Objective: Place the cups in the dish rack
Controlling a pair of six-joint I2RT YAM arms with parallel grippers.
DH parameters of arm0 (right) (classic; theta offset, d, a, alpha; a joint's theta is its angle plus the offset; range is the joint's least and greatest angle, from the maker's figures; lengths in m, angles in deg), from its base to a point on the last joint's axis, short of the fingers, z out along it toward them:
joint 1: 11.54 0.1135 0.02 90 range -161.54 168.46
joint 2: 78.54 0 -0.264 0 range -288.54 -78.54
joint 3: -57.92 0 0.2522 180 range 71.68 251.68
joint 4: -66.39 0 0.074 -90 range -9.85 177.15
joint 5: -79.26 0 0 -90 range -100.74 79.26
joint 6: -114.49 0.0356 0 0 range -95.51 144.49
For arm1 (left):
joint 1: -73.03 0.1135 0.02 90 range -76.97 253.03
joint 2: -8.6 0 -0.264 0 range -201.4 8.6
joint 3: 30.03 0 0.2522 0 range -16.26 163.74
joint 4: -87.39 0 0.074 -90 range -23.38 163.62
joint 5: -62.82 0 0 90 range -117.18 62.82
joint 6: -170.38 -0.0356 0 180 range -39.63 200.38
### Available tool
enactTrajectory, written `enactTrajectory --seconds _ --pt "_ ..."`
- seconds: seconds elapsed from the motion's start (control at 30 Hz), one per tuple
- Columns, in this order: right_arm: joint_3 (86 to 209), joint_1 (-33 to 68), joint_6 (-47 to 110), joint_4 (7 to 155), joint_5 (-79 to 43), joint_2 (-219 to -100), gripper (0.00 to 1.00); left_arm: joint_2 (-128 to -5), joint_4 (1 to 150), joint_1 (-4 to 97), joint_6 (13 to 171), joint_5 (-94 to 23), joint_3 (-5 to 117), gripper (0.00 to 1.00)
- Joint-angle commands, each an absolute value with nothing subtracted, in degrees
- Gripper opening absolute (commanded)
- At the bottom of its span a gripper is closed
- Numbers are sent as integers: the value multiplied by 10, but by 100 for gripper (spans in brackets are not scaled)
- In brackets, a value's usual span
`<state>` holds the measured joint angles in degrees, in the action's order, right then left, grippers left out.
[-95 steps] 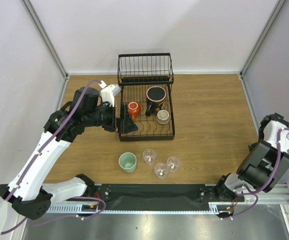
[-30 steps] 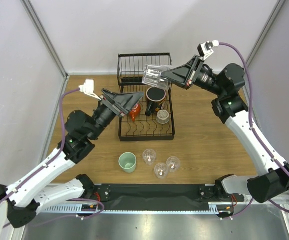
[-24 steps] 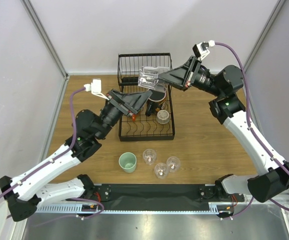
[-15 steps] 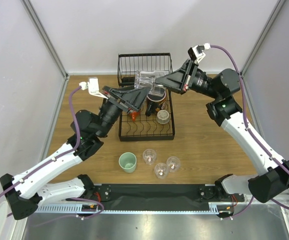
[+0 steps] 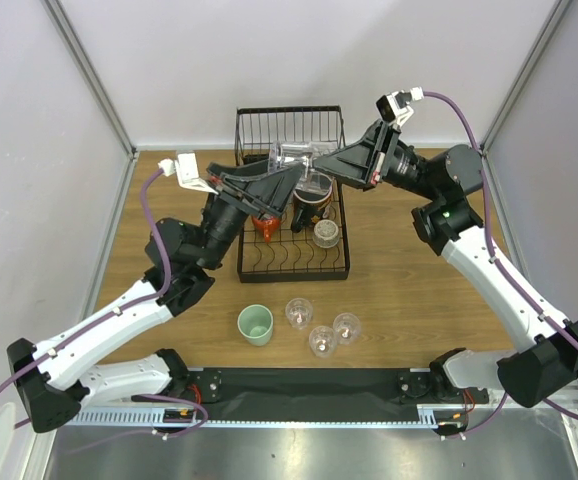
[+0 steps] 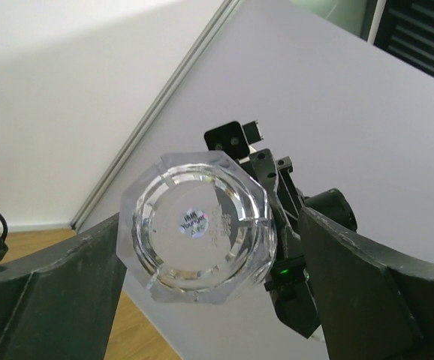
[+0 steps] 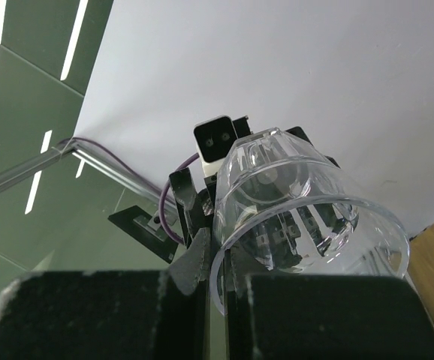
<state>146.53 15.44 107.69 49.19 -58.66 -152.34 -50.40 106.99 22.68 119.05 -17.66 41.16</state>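
My right gripper (image 5: 319, 164) is shut on the rim of a clear glass tumbler (image 5: 292, 157) and holds it on its side, high above the black wire dish rack (image 5: 294, 262). In the right wrist view the fingers (image 7: 218, 292) pinch the rim of the tumbler (image 7: 307, 210). My left gripper (image 5: 289, 178) is open, with its fingers (image 6: 44, 300) either side of the tumbler's base (image 6: 198, 229). An orange mug (image 5: 264, 222), a black-rimmed mug (image 5: 314, 196) and a glass (image 5: 326, 233) sit in the rack. A mint-green cup (image 5: 255, 324) and three clear tumblers (image 5: 322, 338) stand on the table.
The rack's raised wire basket (image 5: 289, 138) stands at the far end, against the back wall. White side walls close in the wooden table (image 5: 419, 230). A black mat (image 5: 299, 382) lies along the near edge between the arm bases.
Both arms rose from rest. The right gripper brought the tumbler leftward over the rack, and the left gripper swung up and right until its open fingers came round the tumbler's base.
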Motion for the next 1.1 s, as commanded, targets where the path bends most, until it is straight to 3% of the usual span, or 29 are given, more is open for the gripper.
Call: enactTrajectory --seconds 0.0,0.07,0.33,0.37,0.53,0.57,0.63,0.67,0.73,0.77,0.87,0.9,1.0,1.07 --pt "1466 159 1094 449 -596 -1512 0 -500 1132 224 1206 -159 424 94" --pt "1466 160 1100 438 -598 -1515 0 -505 1144 224 1213 -163 423 89" --pt "1481 161 1108 422 -610 -1535 0 -523 1116 223 1203 -170 473 88" --pt "1486 161 1108 423 -611 -1536 0 -526 1112 223 1201 -174 477 85" --pt "1496 160 1091 443 -615 -1539 0 -522 1104 223 1199 -175 476 40" --pt "1503 158 1081 460 -616 -1539 11 -519 1095 223 1189 -175 473 32" --pt "1508 149 1059 522 -618 -1535 25 -506 1079 226 1177 -177 465 4" --pt "1510 144 1036 540 -621 -1529 38 -500 1062 227 1171 -177 465 0" --pt "1514 126 1006 611 -623 -1519 55 -486 1015 228 1148 -182 462 0" --pt "1518 119 956 645 -624 -1509 72 -482 998 228 1137 -185 463 0" --pt "1564 81 828 880 -591 -1495 94 -469 888 228 1084 -172 484 0" --pt "1582 71 728 1009 -574 -1490 100 -469 850 228 1045 -170 504 0" --pt "1634 38 586 1236 -475 -1491 100 -473 721 228 979 -141 531 0" --pt "1631 19 547 1298 -442 -1488 98 -472 661 228 958 -114 527 0"
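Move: The clear cup, held sideways by its rim in the right fingers, has its middle about 2 cm ahead, 2 cm right and 1 cm above the left hand point, its base between those open fingers. In the dish rack, some 45 cm below the left hand, the red cup lies about 15 cm ahead and 6 cm left, the big dark mug 18 cm ahead and 4 cm right, the small glass 12 cm ahead and 8 cm right. From the right hand the clear cup's middle is about 4 cm left, level fore and aft, 1 cm higher. Rising about 2 cm, the left hand closes around the clear cup's base while the right still pinches the rim. Then the right fingers open wide, release the rim and retreat down, forward and right, turning clockwise. The left keeps its grip and sinks some 6 cm with the cup, rolling its left side up. ##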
